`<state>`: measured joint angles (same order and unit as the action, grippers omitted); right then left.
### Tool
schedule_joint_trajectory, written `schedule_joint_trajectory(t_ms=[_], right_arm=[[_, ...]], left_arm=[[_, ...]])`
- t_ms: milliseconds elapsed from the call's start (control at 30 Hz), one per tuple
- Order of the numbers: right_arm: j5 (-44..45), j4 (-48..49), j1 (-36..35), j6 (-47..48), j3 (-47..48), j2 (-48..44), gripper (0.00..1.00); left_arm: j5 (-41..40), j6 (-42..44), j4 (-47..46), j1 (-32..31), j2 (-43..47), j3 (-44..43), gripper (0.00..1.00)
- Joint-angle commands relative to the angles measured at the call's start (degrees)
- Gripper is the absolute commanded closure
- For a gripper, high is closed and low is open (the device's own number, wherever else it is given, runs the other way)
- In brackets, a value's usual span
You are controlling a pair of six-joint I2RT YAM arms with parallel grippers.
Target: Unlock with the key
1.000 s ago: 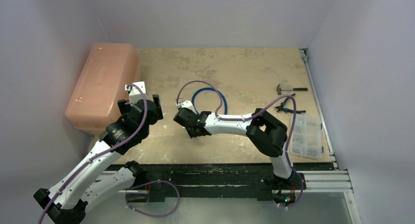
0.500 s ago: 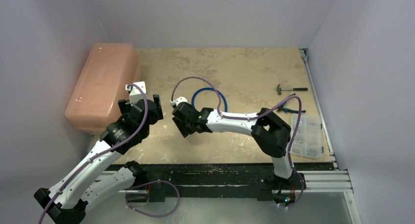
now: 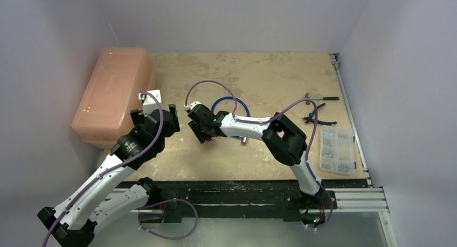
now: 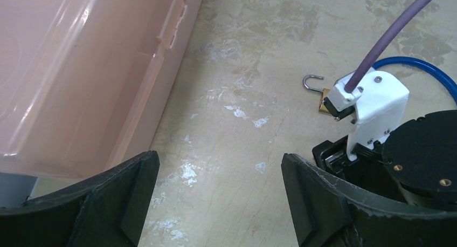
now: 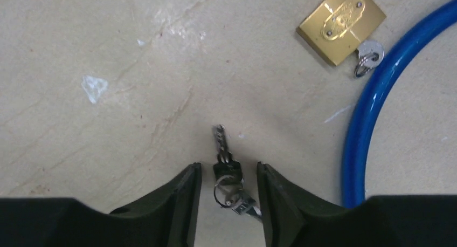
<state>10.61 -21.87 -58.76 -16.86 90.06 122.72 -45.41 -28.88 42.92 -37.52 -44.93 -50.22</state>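
A brass padlock (image 5: 341, 25) lies on the table with a silver key and ring (image 5: 369, 54) at its lower end. In the left wrist view its shackle (image 4: 312, 82) stands swung open. A second key (image 5: 221, 144), with a black head and a ring, lies flat on the table between the fingers of my right gripper (image 5: 228, 167). That gripper is open, with a gap on each side of the key. My left gripper (image 4: 220, 158) hangs wide open over bare table, left of the right wrist (image 4: 377, 101). In the top view the right gripper (image 3: 200, 132) hides the padlock.
A pink plastic box (image 3: 113, 93) fills the left side, close to my left gripper (image 3: 154, 113). A blue cable loop (image 3: 230, 109) lies just right of the padlock. A hammer (image 3: 318, 98), pliers (image 3: 318, 117) and a clear parts organiser (image 3: 337, 149) sit at the right edge.
My right gripper has gone from shut to open and shifted left and farther from the bases. The left arm has not moved.
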Motion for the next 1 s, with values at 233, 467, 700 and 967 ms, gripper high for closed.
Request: schedule_joint_trajectory(t_ms=[233,467,700,967], right_arm=[[-1.3,0.4,-0.3,0.0,-2.4,-0.2,0.72],[-0.6,0.9,-0.3,-0.8,-5.2,-1.0,1.0],[-0.9,3.7,-0.3,-1.8,-7.2,-5.7,1.0],[-2.5,6.4,-0.3,-3.2,-10.3,-11.6,1.0]], left_arm=[[-0.4,0.6,-1.5,0.3,0.7,0.1,0.1],[-0.2,0.8,-1.6,0.3,0.1,0.1,0.1],[-0.5,0.6,-1.4,0.3,0.0,0.1,0.1],[-0.7,0.4,-1.2,0.3,0.1,0.1,0.1]])
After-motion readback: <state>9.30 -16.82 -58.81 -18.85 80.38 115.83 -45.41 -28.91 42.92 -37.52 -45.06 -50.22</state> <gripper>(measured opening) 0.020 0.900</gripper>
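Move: Right between the half-open fingers of the right hand, about 1 cm below the hand point, lies the small key bunch on the table. The open padlock lies some 11 cm ahead and 1 cm to the right, with the blue cable loop centred roughly 9 cm ahead and 11 cm to the right. From the left hand, the key bunch is about 5 cm ahead, 17 cm to the right and 21 cm below. Closing its fingers from about half open to shut over the bow and ring end of the key bunch, the right hand stays almost in place, low over the table. With the fingers shut, it draws back and to the right about 2.5 cm, away from the padlock, rising slightly and dragging the key bunch along. ##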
